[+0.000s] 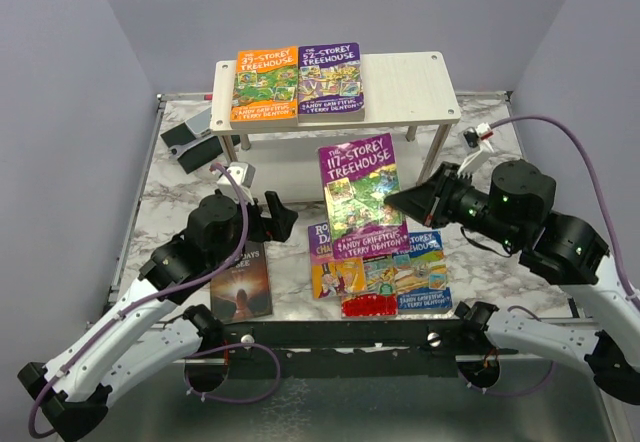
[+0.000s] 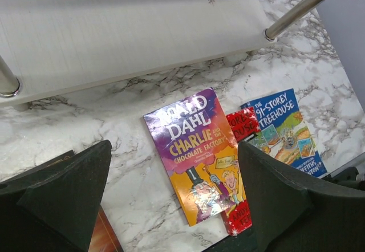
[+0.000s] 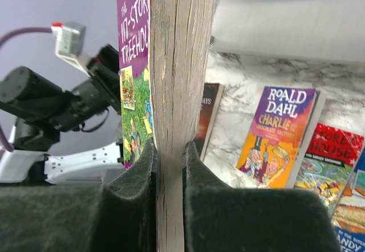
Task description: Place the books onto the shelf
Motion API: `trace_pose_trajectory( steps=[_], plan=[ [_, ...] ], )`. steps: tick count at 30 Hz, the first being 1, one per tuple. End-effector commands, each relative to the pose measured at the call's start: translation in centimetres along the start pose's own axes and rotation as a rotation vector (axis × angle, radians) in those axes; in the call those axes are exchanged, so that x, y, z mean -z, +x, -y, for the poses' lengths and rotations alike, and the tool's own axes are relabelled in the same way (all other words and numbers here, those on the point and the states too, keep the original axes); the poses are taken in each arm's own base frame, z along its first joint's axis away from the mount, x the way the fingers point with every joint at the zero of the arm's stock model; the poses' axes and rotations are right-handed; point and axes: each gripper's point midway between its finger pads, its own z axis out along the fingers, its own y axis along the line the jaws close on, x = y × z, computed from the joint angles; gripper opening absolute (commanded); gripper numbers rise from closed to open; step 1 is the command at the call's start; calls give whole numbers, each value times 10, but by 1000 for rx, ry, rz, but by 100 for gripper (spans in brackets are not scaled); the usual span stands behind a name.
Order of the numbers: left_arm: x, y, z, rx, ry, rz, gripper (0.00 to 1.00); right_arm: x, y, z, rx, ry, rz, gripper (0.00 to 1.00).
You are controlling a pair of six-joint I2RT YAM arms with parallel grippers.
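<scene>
The shelf (image 1: pixel 425 84) stands at the back with an orange book (image 1: pixel 264 84) and a purple book (image 1: pixel 330 82) flat on its top board. My right gripper (image 1: pixel 400 202) is shut on a third, purple "117-Storey" book (image 1: pixel 360 194), held off the table; its page edge (image 3: pixel 179 64) is pinched between the pads. The Roald Dahl (image 2: pixel 197 155), a red book (image 2: pixel 242 124) and a blue one (image 2: pixel 285 126) overlap on the marble. A dark book (image 1: pixel 240 284) lies front left. My left gripper (image 2: pixel 174 149) hovers open, empty, above the Dahl's left edge.
A flat grey-black device (image 1: pixel 190 142) lies at the back left beside the shelf. The shelf's lower board (image 2: pixel 125 29) and a silver leg (image 2: pixel 302 7) are just beyond my left gripper. A black rail (image 1: pixel 350 334) runs along the table's near edge.
</scene>
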Motion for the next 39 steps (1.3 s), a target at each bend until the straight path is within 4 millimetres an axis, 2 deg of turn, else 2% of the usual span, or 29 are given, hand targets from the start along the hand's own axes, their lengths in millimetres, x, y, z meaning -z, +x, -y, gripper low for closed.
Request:
trace_pose_trajectory(
  steps=[1,5,9,12,20,28,33,39],
  plan=[
    [5,0,-5,-59,-12,-3,92,3,-42,-33,2,-62,109,1],
    [2,10,-9,-82,-16,-29,92,-5,-67,-50,-3,-75,166,1],
    [1,11,-3,-104,17,-43,92,-15,-92,-71,3,-97,210,1],
    [1,13,1,-129,45,-59,92,-37,-104,-82,15,-94,213,1],
    [3,11,-5,-143,24,-26,92,-74,-146,-111,18,-132,269,1],
    [20,-10,-19,-112,-38,92,93,-118,-179,-116,-62,-212,277,1],
    [46,-33,-31,-62,-89,225,94,-142,-195,-118,-91,-252,268,1],
    [70,-48,-38,-24,-96,330,95,-170,-209,-113,-126,-280,255,1]
  ],
)
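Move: The right hand already pinches the 117-Storey book by its right side, in the air in front of the shelf; the middle of the shelf's top board lies about 30 cm ahead, 11 cm left and 5 cm lower. On that board the 52-Storey book lies some 30 cm ahead and 12 cm left of the hand, and the 39-Storey book about 13 cm farther left, level with it. From the empty left hand the board's middle is roughly 24 cm ahead, 10 cm right and 8 cm up. Keeping its pinch on the 117-Storey book, the right hand carries it some 20 cm forward and about 12 cm each to the left and up towards the shelf's top board, climbing more at first and then levelling off into a mostly forward reach over the front edge, while the wrist rolls its left side up by roughly 10 degrees. The empty left hand nearly holds still with its fingers open, then late on draws away to the left and up by a few centimetres, its fingertips tilting up. ##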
